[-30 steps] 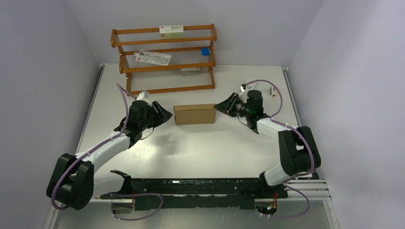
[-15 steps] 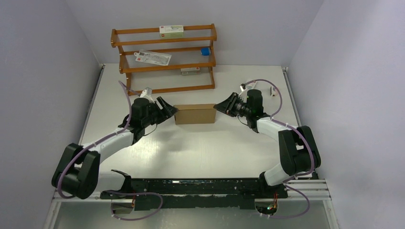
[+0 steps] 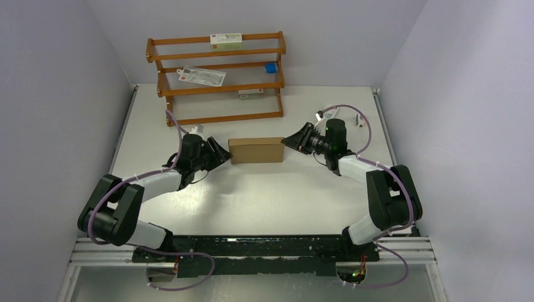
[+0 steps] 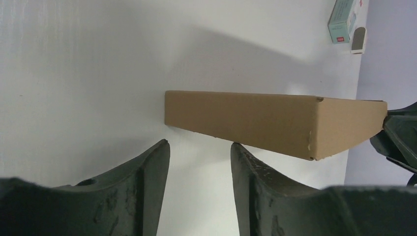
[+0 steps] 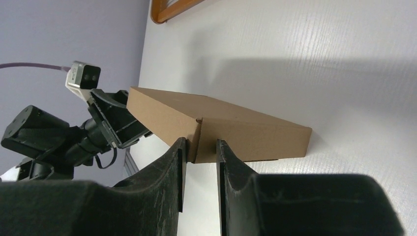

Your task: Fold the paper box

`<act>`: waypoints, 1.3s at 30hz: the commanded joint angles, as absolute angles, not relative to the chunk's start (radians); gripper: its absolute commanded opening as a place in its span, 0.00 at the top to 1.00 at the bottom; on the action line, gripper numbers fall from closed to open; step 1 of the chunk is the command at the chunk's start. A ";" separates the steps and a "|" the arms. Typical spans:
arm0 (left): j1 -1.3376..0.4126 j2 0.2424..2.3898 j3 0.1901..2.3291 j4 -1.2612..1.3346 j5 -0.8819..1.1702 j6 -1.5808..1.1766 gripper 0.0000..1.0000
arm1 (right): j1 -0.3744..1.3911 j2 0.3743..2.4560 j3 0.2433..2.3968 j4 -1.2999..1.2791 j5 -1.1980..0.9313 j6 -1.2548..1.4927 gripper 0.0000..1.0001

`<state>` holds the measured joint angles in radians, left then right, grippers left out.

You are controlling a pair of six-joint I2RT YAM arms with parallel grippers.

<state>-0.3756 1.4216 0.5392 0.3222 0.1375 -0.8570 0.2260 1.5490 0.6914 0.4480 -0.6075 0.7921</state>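
Observation:
The paper box (image 3: pixel 255 150) lies shut in the middle of the table, a plain brown flat carton. In the left wrist view the paper box (image 4: pixel 265 120) sits just past my left gripper (image 4: pixel 199 145); the jaws stand apart with bare table between them, and the right fingertip (image 4: pixel 236 147) touches the box's near edge. My left gripper (image 3: pixel 220 153) is at the box's left end. My right gripper (image 3: pixel 291 142) is at its right end. There the narrow jaws of the right gripper (image 5: pixel 199 145) straddle a corner of the paper box (image 5: pixel 246 130), pads against the cardboard.
A wooden rack (image 3: pixel 217 78) stands at the back left of the table, holding small white-and-green cartons and a blue item (image 3: pixel 270 67). A teal carton (image 4: pixel 342 19) lies near the table's far right. Table edges run along both sides.
My left arm has lowered its gripper a little at the box's left end. The right arm and the box have stayed put.

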 commanded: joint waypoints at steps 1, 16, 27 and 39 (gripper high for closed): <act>-0.365 1.403 0.543 0.330 0.141 -0.830 0.44 | 0.218 1.554 0.676 0.269 -0.560 0.709 0.74; -0.357 1.024 0.650 -0.088 -0.058 -0.671 0.28 | 0.217 1.418 0.845 0.108 -0.545 0.472 0.32; -0.356 0.929 0.821 -0.366 -0.095 -0.493 0.11 | 0.278 1.368 0.940 0.023 -0.574 0.145 0.22; -0.355 0.992 0.744 -0.167 0.020 -0.598 0.08 | 0.206 1.421 0.772 0.278 -0.646 0.484 0.20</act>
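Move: Standing on edge between the hands, the folded box has its middle about 7 cm left of the right hand and level with it fore and aft, some 6 cm below; the right fingers still pinch its upper right corner. From the left hand, low beside the box's left end, it is about 8 cm right, 3 cm ahead and 1 cm below. The small pale-green carton lies some 17 cm ahead and 15 cm right of the right hand, 10 cm below. Backing off the box's left end, the left hand rises about 15 cm and swings left, slightly back, its fingers spreading almost fully and tipping up. The right fingers open and let go of the upper right corner; the hand then lifts some 7 cm with little sideways travel, rolls right side up and tips up, and sinks back a couple of centimetres, fingers still wide. ##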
